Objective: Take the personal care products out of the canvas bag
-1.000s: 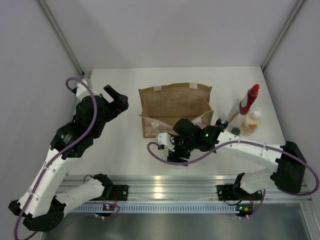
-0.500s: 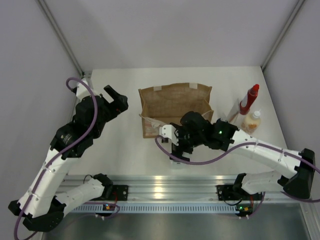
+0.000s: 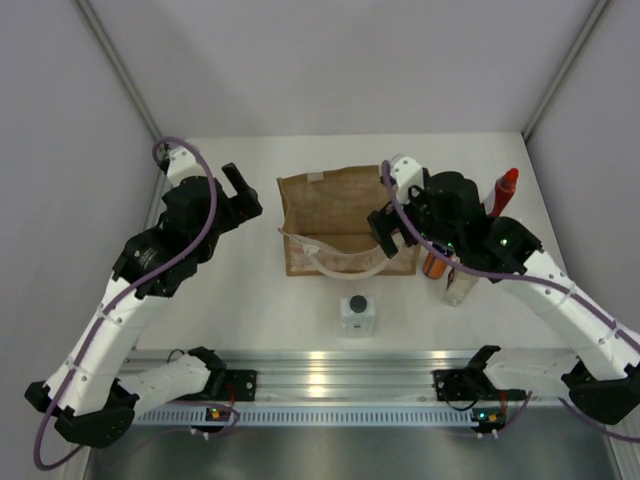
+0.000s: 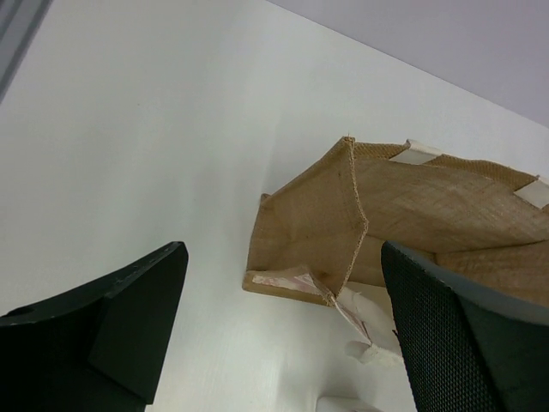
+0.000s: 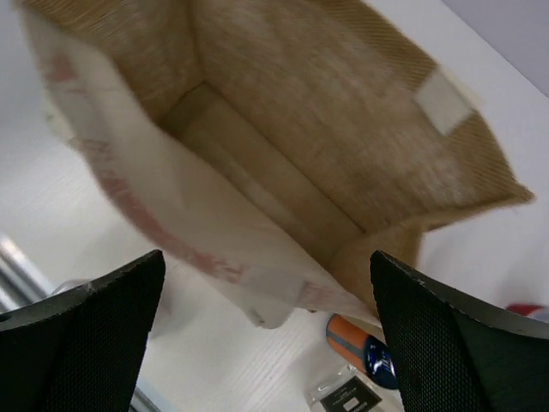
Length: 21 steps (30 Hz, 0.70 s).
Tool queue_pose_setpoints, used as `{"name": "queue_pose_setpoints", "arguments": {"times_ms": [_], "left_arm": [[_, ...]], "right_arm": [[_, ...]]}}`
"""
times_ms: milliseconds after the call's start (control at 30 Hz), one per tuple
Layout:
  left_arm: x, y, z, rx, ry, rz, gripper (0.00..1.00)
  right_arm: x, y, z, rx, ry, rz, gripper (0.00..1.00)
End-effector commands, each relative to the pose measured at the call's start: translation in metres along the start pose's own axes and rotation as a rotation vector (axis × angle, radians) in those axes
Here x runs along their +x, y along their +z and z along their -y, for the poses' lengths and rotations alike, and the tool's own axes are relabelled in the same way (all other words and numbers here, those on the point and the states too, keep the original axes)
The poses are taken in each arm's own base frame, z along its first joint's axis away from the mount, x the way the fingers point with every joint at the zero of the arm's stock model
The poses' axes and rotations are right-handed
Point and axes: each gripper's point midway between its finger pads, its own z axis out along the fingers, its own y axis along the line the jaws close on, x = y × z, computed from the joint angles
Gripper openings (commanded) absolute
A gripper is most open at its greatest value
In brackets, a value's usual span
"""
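Observation:
The canvas bag [image 3: 340,205] stands open-topped mid-table, and its inside [image 5: 283,146] looks empty. My right gripper [image 3: 386,224] hovers open over the bag's right end, nothing between its fingers [image 5: 86,335]. Just in front of the bag stands a white squarish bottle with a dark cap [image 3: 358,313]. Right of the bag are an orange bottle [image 3: 434,265] [image 5: 356,343], a clear bottle [image 3: 458,288] and a red bottle [image 3: 500,195], partly covered by my right arm. My left gripper [image 3: 244,194] is open, left of the bag [image 4: 412,215] and apart from it.
The bag's cream handle [image 3: 335,263] droops over its front onto the table. Grey walls enclose the table on three sides. A metal rail [image 3: 320,365] with both arm bases runs along the near edge.
My right gripper opened and left the white squarish bottle in front of the bag, then swung up and back over the bag's right end. My left arm shifted slightly farther back.

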Motion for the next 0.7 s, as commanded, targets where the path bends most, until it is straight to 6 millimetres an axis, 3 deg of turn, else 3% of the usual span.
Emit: {"name": "queue_pose_setpoints", "arguments": {"times_ms": [0,133,267,467,667], "left_arm": [[-0.02,-0.002,-0.004,-0.042,0.072,0.038,0.98],[-0.033,-0.001,-0.013,-0.108,0.134,0.058,0.98],[-0.049,-0.01,-0.039,-0.206,0.18,0.096,0.98],[-0.055,-0.024,-0.072,-0.296,0.241,0.111,0.98],[-0.054,-0.042,-0.088,-0.304,0.27,0.13,0.98]], "right_arm": [[-0.033,-0.034,0.065,0.257,0.282,0.151,0.99],[-0.02,-0.058,0.099,0.394,0.414,0.176,0.99],[-0.002,-0.085,0.123,0.51,0.465,0.136,0.99],[0.016,-0.126,0.13,0.594,0.474,0.085,1.0],[0.032,-0.169,0.126,0.665,0.496,0.059,1.0]]}}
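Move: About 11 cm back from the right hand, 7 cm to its left and 22 cm below stands the white bottle; the canvas bag's middle is some 7 cm ahead, 9 cm left and 22 cm down. At about that depth, the orange bottle lies roughly 3 cm ahead and 15 cm right, the clear square bottle 4 cm back and 19 cm right. From the left hand the white bottle is about 14 cm back, 24 cm right and 27 cm down. Swinging off to the right and away from the bag with open, empty fingers, the right hand travels about 17 cm while climbing some 7 cm and turning about 40 degrees clockwise to point forward; it first bows out a little, then draws back, ending high above the orange and square bottles. The left hand, also open and empty, pulls left by 8 or 9 cm, edging up and, late on, back as it rolls its left side upward. ##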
